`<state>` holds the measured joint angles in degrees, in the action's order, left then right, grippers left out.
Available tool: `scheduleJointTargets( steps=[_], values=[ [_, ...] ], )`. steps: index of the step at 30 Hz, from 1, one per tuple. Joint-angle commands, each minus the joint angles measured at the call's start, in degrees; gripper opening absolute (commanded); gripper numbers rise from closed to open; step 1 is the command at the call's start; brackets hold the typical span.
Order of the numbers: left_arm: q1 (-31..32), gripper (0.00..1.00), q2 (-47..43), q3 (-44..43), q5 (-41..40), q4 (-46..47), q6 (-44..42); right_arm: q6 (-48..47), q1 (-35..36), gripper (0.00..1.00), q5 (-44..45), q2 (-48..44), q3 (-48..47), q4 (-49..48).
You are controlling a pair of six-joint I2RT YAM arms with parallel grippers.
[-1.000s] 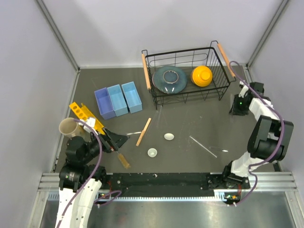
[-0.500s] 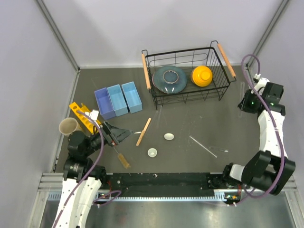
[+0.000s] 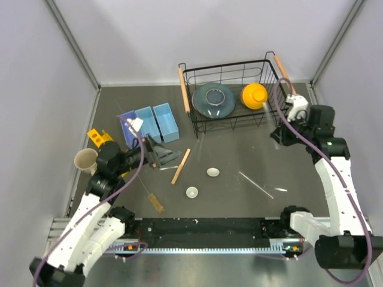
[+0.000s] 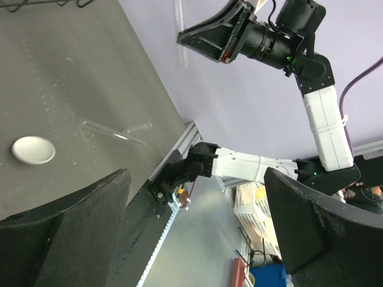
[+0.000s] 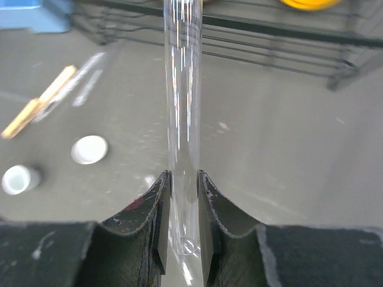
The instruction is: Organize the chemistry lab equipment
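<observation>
My right gripper (image 5: 183, 185) is shut on a clear glass test tube (image 5: 182, 89) that sticks out forward between its fingers, held above the table in front of the basket. In the top view it (image 3: 280, 135) hangs right of centre. On the table lie a tan wooden stick (image 3: 181, 165), a wire brush (image 3: 152, 197), two small white dishes (image 3: 213, 172) (image 3: 191, 192) and thin glass rods (image 3: 256, 185). My left gripper (image 3: 163, 156) is open and holds nothing, raised just left of the stick. Its wrist view shows one dish (image 4: 33, 150) and a rod (image 4: 114, 132).
A black wire basket (image 3: 194, 119) at the back holds a blue-grey plate (image 3: 213, 99) and a yellow bowl (image 3: 254, 95). Three blue bins (image 3: 149, 124) stand left of it. A yellow rack (image 3: 97, 138) and a beige cup (image 3: 85, 160) sit by the left wall.
My right arm has swung from the right wall inward to the left, carrying the test tube. My left arm has risen and moved away from the brush toward the bins, still open.
</observation>
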<state>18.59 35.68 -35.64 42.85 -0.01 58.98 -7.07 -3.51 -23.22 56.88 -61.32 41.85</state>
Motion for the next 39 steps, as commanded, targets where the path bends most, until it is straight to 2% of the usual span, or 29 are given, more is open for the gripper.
scheduleJointTargets(
  steps=[1, 6, 9, 16, 21, 28, 33, 39],
  values=[
    [9.17, 0.99, 10.33, -7.24, -7.16, 6.16, -3.78, -1.8, 8.68, 0.17, -8.92, 0.33, -3.28, 0.08],
    [13.57, 0.99, 20.47, -12.34, -8.66, 8.62, -3.17, -6.97, 15.53, 0.17, -20.52, 2.44, -4.33, 2.27],
    [15.15, 0.99, 25.48, -15.68, -9.36, 8.8, -3.17, -9.79, 18.0, 0.17, -24.57, 2.62, -4.07, 3.59],
    [17.71, 0.91, 33.48, -20.0, -9.71, 6.95, -2.56, -12.18, 23.98, 0.17, -27.93, 3.06, -1.79, 3.51],
    [19.29, 0.89, 34.02, -18.86, -10.51, 9.4, -1.42, -12.88, 25.57, 0.17, -28.37, 3.59, -1.26, 3.51],
    [19.99, 0.79, 34.63, -18.68, -10.77, 10.29, -1.06, -13.32, 28.03, 0.17, -28.28, 4.9, -1.43, 3.86],
    [20.35, 0.65, 34.63, -18.85, -10.77, 9.42, -1.85, -13.85, 28.38, 0.17, -27.14, 5.43, -1.08, 3.95],
    [20.87, 0.54, 33.58, -18.94, -13.41, 5.55, -4.05, -14.29, 29.26, 0.17, -26.35, 5.69, -0.47, 4.21]
  ],
)
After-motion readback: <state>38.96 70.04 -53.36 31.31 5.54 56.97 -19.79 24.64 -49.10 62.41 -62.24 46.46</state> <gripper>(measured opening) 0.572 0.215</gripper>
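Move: The glass tube, pinched near its lower end by the right gripper, has its middle about 38 cm right of the left hand, 12 ahead and a little lower. On the table some 28 cm below the left hand, the wooden stick lies 9 cm ahead, 0 to the side; the white dish 7 ahead, 13 right. From the right hand, the left gripper is about 40 cm left, 11 back and 6 higher; the glass rod is 9 left, 10 back and 22 below. Bring both hands together above the white dish: swing the right hand about 17 cm left and 10 cm back, turning some 55 degrees counter-clockwise and keeping its pinch, so the tube's free end points at the left gripper. Take the left gripper about 12 cm right and 5 cm forward until its fingers straddle that end, then close them to a little over half open. ##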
